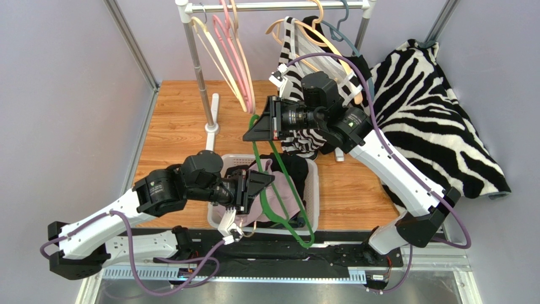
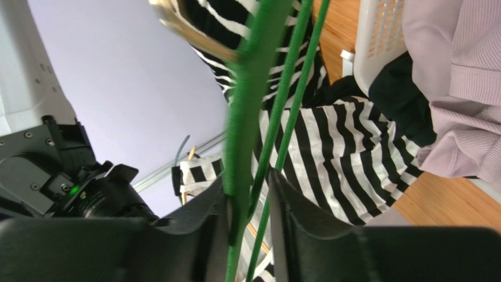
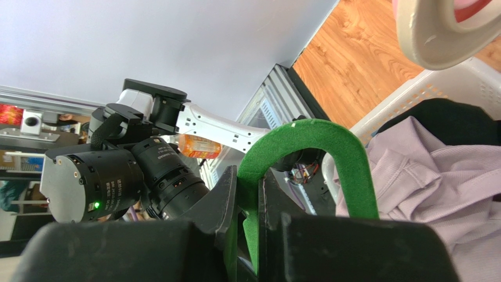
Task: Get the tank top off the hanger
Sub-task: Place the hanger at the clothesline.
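A bare-looking green hanger [image 1: 298,221] hangs over the white basket [image 1: 314,190]. My right gripper [image 1: 255,126] is shut on its rounded shoulder end, with the flocked end pinched between both fingers [image 3: 250,176]. Lower down, my left gripper [image 1: 265,187] has closed round the hanger's bars [image 2: 247,88]; the thick bar lies against one finger and a thin rod against the other [image 2: 247,182]. A lilac ribbed garment [image 1: 279,193], apparently the tank top, lies crumpled in the basket [image 3: 423,188] under the hanger. I cannot tell whether it still touches the hanger.
A black garment [image 1: 295,168] also lies in the basket. Behind stands a clothes rack [image 1: 196,57] with pink and cream hangers [image 1: 231,50] and a striped garment [image 1: 298,63]. A zebra-print cloth [image 1: 431,114] covers the right side. Grey walls enclose the wooden floor.
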`<control>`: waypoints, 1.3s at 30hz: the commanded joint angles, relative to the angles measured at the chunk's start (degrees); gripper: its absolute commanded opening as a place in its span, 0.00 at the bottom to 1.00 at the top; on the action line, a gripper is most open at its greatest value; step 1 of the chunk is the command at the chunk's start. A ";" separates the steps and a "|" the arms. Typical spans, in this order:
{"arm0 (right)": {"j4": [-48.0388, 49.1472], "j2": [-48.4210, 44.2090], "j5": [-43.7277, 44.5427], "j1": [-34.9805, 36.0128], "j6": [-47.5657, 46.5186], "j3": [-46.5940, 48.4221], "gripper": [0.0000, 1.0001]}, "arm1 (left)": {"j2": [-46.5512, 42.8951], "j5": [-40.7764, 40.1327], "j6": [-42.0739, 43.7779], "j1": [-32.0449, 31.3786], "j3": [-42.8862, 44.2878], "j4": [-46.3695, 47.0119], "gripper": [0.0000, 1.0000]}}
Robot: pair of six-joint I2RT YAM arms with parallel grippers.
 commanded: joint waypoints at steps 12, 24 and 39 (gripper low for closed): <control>-2.75 -5.08 -1.13 -1.31 -12.28 3.14 0.74 | 3.31 -12.43 -1.72 -2.77 2.77 -2.71 0.03; -7.35 -27.57 13.11 -2.28 -37.06 -8.42 1.00 | 12.62 -16.31 -45.05 -2.86 20.08 -11.64 0.00; -13.14 -44.74 12.52 -2.19 -59.76 -17.78 1.00 | 17.11 2.94 -73.19 6.64 32.14 -30.56 0.00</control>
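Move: The green hanger's bar stands between the left hand's closing fingertips, its middle about 3 cm to that hand's right, 1 cm back and 1 cm lower; the basket with the lilac tank top is about 27 cm below and 7 cm ahead, 1 cm to the left. The right hand grips the far end; the left fingers are about 9 cm back, 3 cm to its right and 6 cm lower. From the right hand, the empty hangers hang some 18 cm ahead, 4 cm left, slightly higher; the striped top is 18 cm ahead, 19 cm right, slightly lower. Easing forward about 4 cm and a little down, the left hand finishes closing on the green hanger's bar near the hook, then rises and draws left, rolling and swinging counter-clockwise with its grip kept. The right fingers open wide, let go of the end, and the hand goes about 20 cm right and 9 cm back, arching up and down again and rolling some 65 degrees, to bring its open fingers around the hanger's free end. ##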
